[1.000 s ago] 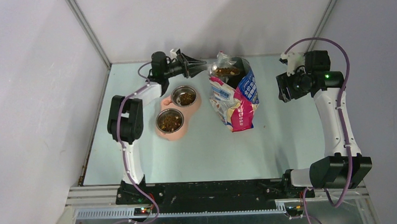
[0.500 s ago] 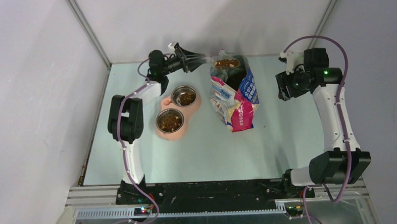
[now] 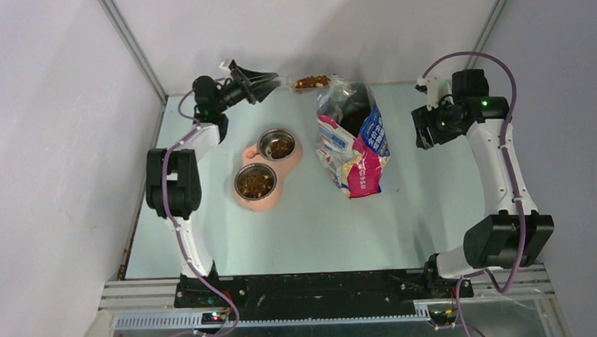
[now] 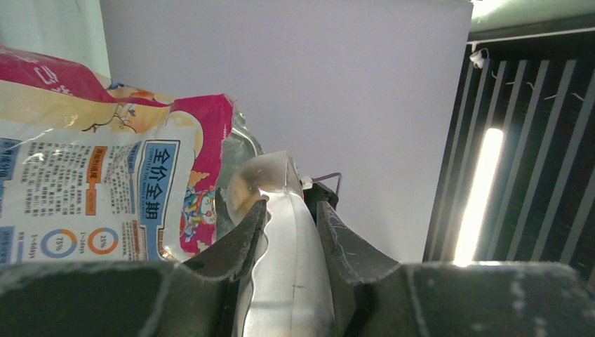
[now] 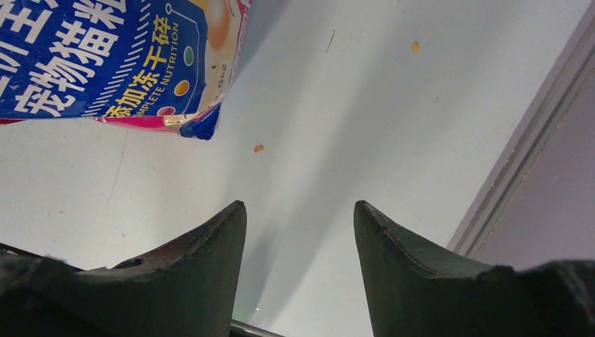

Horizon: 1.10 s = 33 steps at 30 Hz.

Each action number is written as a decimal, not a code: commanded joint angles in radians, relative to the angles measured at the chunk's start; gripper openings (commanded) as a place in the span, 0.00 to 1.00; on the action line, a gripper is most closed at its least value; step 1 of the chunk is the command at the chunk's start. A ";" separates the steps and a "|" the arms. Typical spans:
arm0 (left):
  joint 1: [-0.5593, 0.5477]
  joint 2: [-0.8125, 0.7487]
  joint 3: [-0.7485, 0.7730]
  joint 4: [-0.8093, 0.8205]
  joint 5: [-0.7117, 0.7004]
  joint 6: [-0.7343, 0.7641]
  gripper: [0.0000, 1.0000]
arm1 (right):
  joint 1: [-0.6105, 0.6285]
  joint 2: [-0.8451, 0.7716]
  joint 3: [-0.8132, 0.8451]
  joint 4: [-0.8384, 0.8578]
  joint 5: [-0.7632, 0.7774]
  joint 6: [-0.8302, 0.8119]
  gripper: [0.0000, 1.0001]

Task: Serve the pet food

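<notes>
My left gripper (image 3: 260,82) (image 4: 291,207) is shut on the handle of a translucent plastic scoop (image 3: 307,82) (image 4: 281,232), held high at the back of the table. The scoop's cup carries pet food (image 3: 311,81), small brown kibble, just left of the open mouth of the pink-white-blue cat food bag (image 3: 353,143) (image 4: 105,189). More kibble fills two steel bowls (image 3: 278,145) (image 3: 255,182) set in a pink holder (image 3: 295,159). My right gripper (image 3: 422,133) (image 5: 300,207) is open over bare table, right of the bag's corner (image 5: 119,63).
Grey walls close the table at the back and both sides. A metal rail (image 5: 519,147) runs along the right edge by my right gripper. Two stray crumbs (image 5: 258,148) (image 5: 415,47) lie on the pale green table (image 3: 321,228).
My left arm has lifted the loaded scoop out of the bag's mouth and swung it back and to the left. The right arm has shifted slightly toward the back.
</notes>
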 commanded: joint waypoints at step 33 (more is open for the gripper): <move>0.350 -0.175 -0.379 -0.040 0.058 0.300 0.00 | 0.019 0.069 0.058 0.073 -0.027 -0.011 0.60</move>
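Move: The left hand still grips the scoop, full of kibble. The far bowl it is taken towards lies almost beneath that hand: about 2 cm back, 2 cm to the right and some 28 cm down. The near bowl is some 17 cm back and 6 cm to the left; the food bag stands about 28 cm to the right and 5 cm back. From the empty right hand, the far bowl is about 47 cm to the left, 14 cm ahead and 19 cm lower. Leftward, and then increasingly downward, the left hand carries the loaded scoop away from the bag and towards the far bowl, some 16 cm left and 10 cm down, slowing at the end. The wrist swings nearly 20 degrees counter-clockwise and tips the fingers slightly down while they keep their hold. The open right hand eases about 2 cm forward, touching nothing. ##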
